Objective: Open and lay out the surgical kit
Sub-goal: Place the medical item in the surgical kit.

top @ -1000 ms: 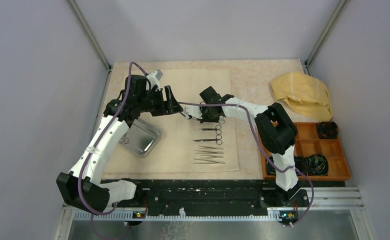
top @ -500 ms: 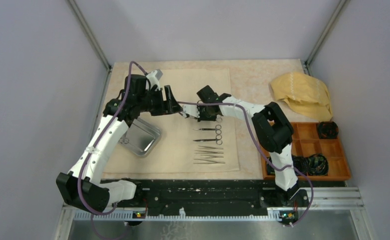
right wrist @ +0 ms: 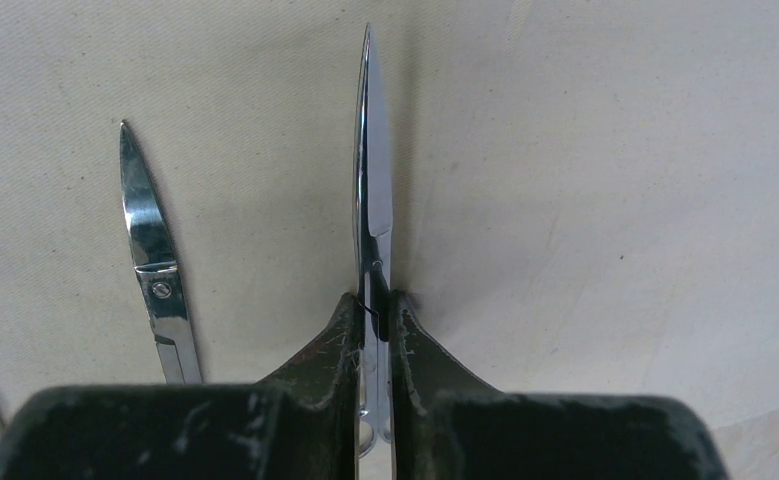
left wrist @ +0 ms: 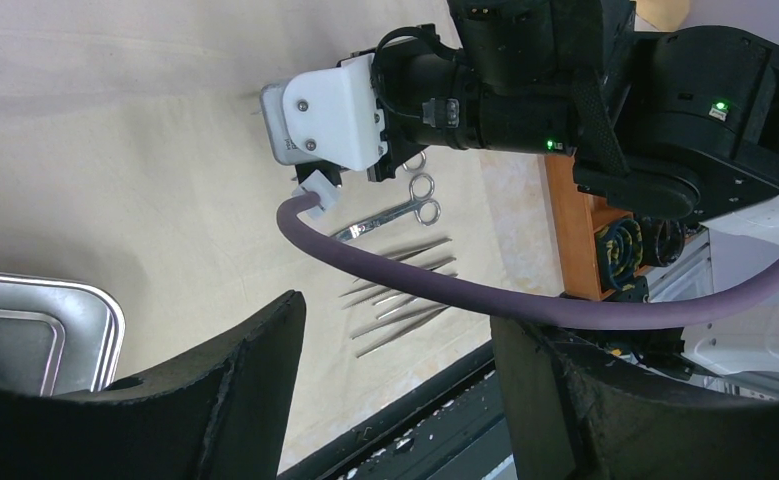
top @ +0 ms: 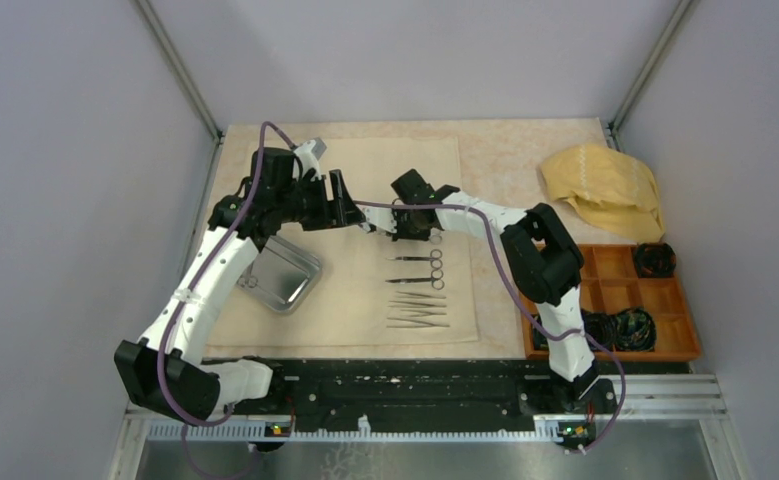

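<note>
The cream cloth sheet (top: 385,180) lies spread flat on the table. The steel tray (top: 283,275) rests on the sheet's left part. Two scissors (top: 420,258) and several tweezers (top: 417,310) lie in a column on the sheet. My right gripper (right wrist: 376,310) is shut on another pair of scissors (right wrist: 370,180), held edge-on with the tip pointing away, just above the cloth. A laid pair of scissors (right wrist: 150,250) lies to its left. From above, the right gripper (top: 405,230) is at the top of the column. My left gripper (left wrist: 400,380) hangs open and empty, beside the tray (left wrist: 35,320).
A mustard-yellow cloth (top: 605,188) lies crumpled at the back right. An orange compartment box (top: 615,295) with black coils stands at the right edge. The right arm's purple cable (left wrist: 465,290) runs across the left wrist view. A black rail (top: 405,385) borders the near edge.
The right gripper with its scissors has drifted slightly left and away from the bases. The left arm has barely shifted.
</note>
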{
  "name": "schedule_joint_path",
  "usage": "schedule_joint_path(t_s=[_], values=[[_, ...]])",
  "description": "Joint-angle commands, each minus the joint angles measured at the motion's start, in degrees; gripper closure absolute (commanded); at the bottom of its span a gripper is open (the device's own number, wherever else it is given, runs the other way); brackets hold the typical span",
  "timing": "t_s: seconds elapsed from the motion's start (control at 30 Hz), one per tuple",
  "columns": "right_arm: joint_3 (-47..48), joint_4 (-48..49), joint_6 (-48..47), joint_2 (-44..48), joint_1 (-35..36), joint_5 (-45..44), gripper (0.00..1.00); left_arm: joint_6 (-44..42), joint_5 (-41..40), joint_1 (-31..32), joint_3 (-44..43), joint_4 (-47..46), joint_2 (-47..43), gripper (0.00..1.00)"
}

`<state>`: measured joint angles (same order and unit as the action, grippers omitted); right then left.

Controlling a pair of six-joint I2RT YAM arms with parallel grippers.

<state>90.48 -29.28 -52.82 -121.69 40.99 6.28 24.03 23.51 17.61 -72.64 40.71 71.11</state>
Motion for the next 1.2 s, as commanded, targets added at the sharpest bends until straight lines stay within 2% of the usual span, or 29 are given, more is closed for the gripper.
schedule_joint_path(t_s=[0.0, 0.13, 0.47, 0.53, 0.6, 0.73, 0.87, 1.07, 1.17], values=[[1.7, 0.6, 0.8, -1.8, 0.5, 3.4, 0.93, -0.4, 0.3, -0.3, -2.3, -2.4, 0.3, 0.26], [1.1, 0.8, 0.9, -1.3, 0.3, 3.6, 0.9, -0.7, 0.1, -0.4, -2.5, -2.4, 0.3, 0.26], [0.4, 1.7, 3.3, 0.9, -0.5, 4.7, 0.74, -0.3, -0.1, -0.5, -2.2, -3.2, 0.2, 0.26], [0.5, 1.9, 4.9, 1.7, -0.9, 4.8, 0.71, -0.4, -0.2, -0.5, -2.4, -3.3, 0.2, 0.26], [0.9, 2.1, 7.4, 3.0, -1.3, 4.9, 0.61, -0.3, -0.4, -0.5, -2.5, -3.4, -0.1, 0.26], [2.3, 1.5, 13.6, 6.7, -1.9, 3.8, 0.57, 0.2, -2.3, -0.5, -2.1, -3.4, -0.8, 0.26], [-1.5, 4.5, 22.4, 14.2, -3.2, 5.6, 0.53, 2.8, -10.8, -0.5, -0.7, -1.0, -2.0, 0.26], [-17.5, 15.8, 37.1, 30.6, -5.3, 13.4, 0.45, 6.6, -35.1, -1.4, 4.1, 8.4, -3.5, 0.26], [-22.5, 16.6, 41.3, 36.9, -5.3, 17.1, 0.43, 4.2, -41.7, -4.0, 8.1, 9.3, -3.8, 0.19]])
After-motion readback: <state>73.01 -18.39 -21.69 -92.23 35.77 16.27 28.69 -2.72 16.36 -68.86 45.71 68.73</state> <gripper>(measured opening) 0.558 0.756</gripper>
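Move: The long scissors lie on the cloth, pinched between the right fingertips just behind the pivot. A second pair lies roughly 6 cm back and 1 cm right of that hand, a third some 11 cm back and 2 cm right. From the left hand, high over the cloth, the tray scissors lie about 22 cm left, level fore and aft and 23 cm below; the tray's middle is 16 cm left and 2 cm back, the long scissors 8 cm ahead, 13 cm right and 22 cm below. The right fingers let go of the long scissors, opening to about half while the hand barely shifts; then it lifts clear quickly, some 14 cm up and 4 cm back, rolling its left side up about 30 degrees and turning clockwise. Late on, the open left hand sets off left and down towards the tray, about 8 cm left and 4 cm lower, turning counter-clockwise. ##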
